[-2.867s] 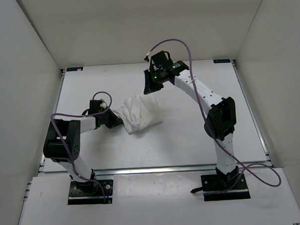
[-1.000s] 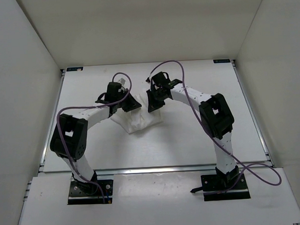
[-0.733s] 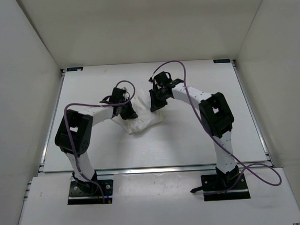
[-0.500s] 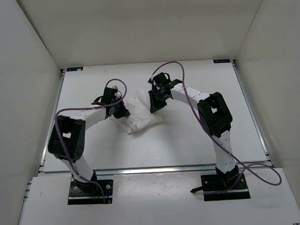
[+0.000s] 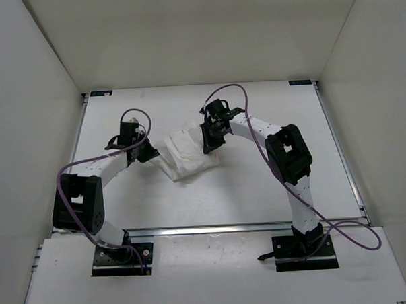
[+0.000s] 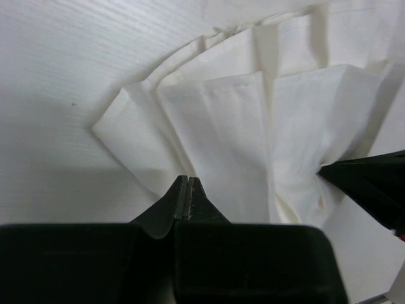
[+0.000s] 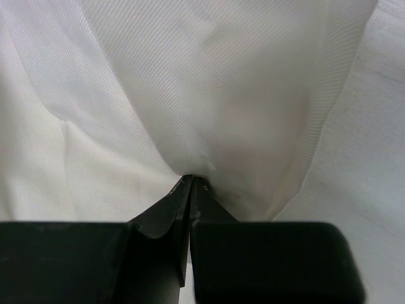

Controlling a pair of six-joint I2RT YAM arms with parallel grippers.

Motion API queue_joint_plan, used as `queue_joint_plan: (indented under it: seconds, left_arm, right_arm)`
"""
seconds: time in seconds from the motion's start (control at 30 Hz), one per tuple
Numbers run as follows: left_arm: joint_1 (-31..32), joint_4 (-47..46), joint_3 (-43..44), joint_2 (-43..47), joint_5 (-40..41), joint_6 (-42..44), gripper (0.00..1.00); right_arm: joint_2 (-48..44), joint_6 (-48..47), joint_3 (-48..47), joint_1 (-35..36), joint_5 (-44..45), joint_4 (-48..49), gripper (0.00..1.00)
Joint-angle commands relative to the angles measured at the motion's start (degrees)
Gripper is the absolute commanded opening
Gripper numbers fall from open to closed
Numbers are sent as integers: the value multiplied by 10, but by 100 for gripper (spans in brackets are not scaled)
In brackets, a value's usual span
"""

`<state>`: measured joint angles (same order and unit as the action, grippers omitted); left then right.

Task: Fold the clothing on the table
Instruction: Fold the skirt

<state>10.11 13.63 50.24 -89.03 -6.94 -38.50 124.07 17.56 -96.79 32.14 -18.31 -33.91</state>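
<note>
The clothing (image 5: pixel 187 152) lies as a rumpled white fabric with fanned pleats on the table (image 5: pixel 258 183), a little left of the middle. My left gripper (image 5: pixel 150 156) is shut at the fabric's left edge; in the left wrist view its tips (image 6: pixel 188 180) sit just above the pleats (image 6: pixel 253 126) with nothing between them. My right gripper (image 5: pixel 207 146) is shut at the clothing's upper right part. Its closed tips (image 7: pixel 191 179) press into the fabric (image 7: pixel 190 82), and creases gather at them. The left wrist view shows that gripper's fingers (image 6: pixel 370 183) at the right.
White walls enclose the table on three sides. An aluminium rail (image 5: pixel 213 227) runs along the near edge, with black brackets at the far corners (image 5: pixel 101 93) (image 5: pixel 300 82). Purple cables loop above both arms. Bare tabletop (image 6: pixel 63 63) shows left of the clothing.
My left gripper slid from above the clothing's middle out to its left edge, staying shut. The fabric lies about as spread out as before. The right gripper has come down onto the fabric.
</note>
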Motion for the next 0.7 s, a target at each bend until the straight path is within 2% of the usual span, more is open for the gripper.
queue_joint_plan:
  seconds: [0.0,0.13,0.2,0.37,0.5,0.67]
  left_arm:
    - [-7,-25,20,69,-39,-1,0]
    - [10,-96,48,92,-134,-22,3]
    - [31,-129,57,85,-169,-37,0]
    - [116,-145,30,48,-131,-25,0]
    - [122,-139,-32,33,-115,-19,0]
    - [93,-145,-107,46,-112,-14,0]
  right_arm:
    - [-4,-11,-20,7,13,-7,0]
    - [-7,-10,-18,12,12,-1,0]
    - [0,-9,-20,13,9,-1,0]
    - [4,-6,-30,10,13,-9,0]
    - [5,-6,-30,3,18,-5,0]
    - [10,-3,-37,-5,19,-6,0]
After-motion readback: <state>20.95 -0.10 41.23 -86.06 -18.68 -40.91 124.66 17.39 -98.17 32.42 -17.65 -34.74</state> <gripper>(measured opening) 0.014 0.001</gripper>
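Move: The skirt's middle lies about 11 cm to the left hand's right, some 1 cm farther out and 3 cm below it. Its near corner is about 9 cm back and 6 cm right of that hand; the right gripper stands on the skirt some 16 cm to the left hand's right, level with it. From the right hand the skirt's middle is about 6 cm to the left, neither ahead nor back, and 1 cm below. Up and over in a quick arc: the left hand, fingers still shut, rises about 12 cm from the skirt's left edge while swinging right, then drops and draws back over the skirt's near-left part, ending some 10 cm right and 5 cm back of its start, turned some 20 degrees, mostly clockwise. The right hand stays, its shut fingertips still pressing on the skirt. ##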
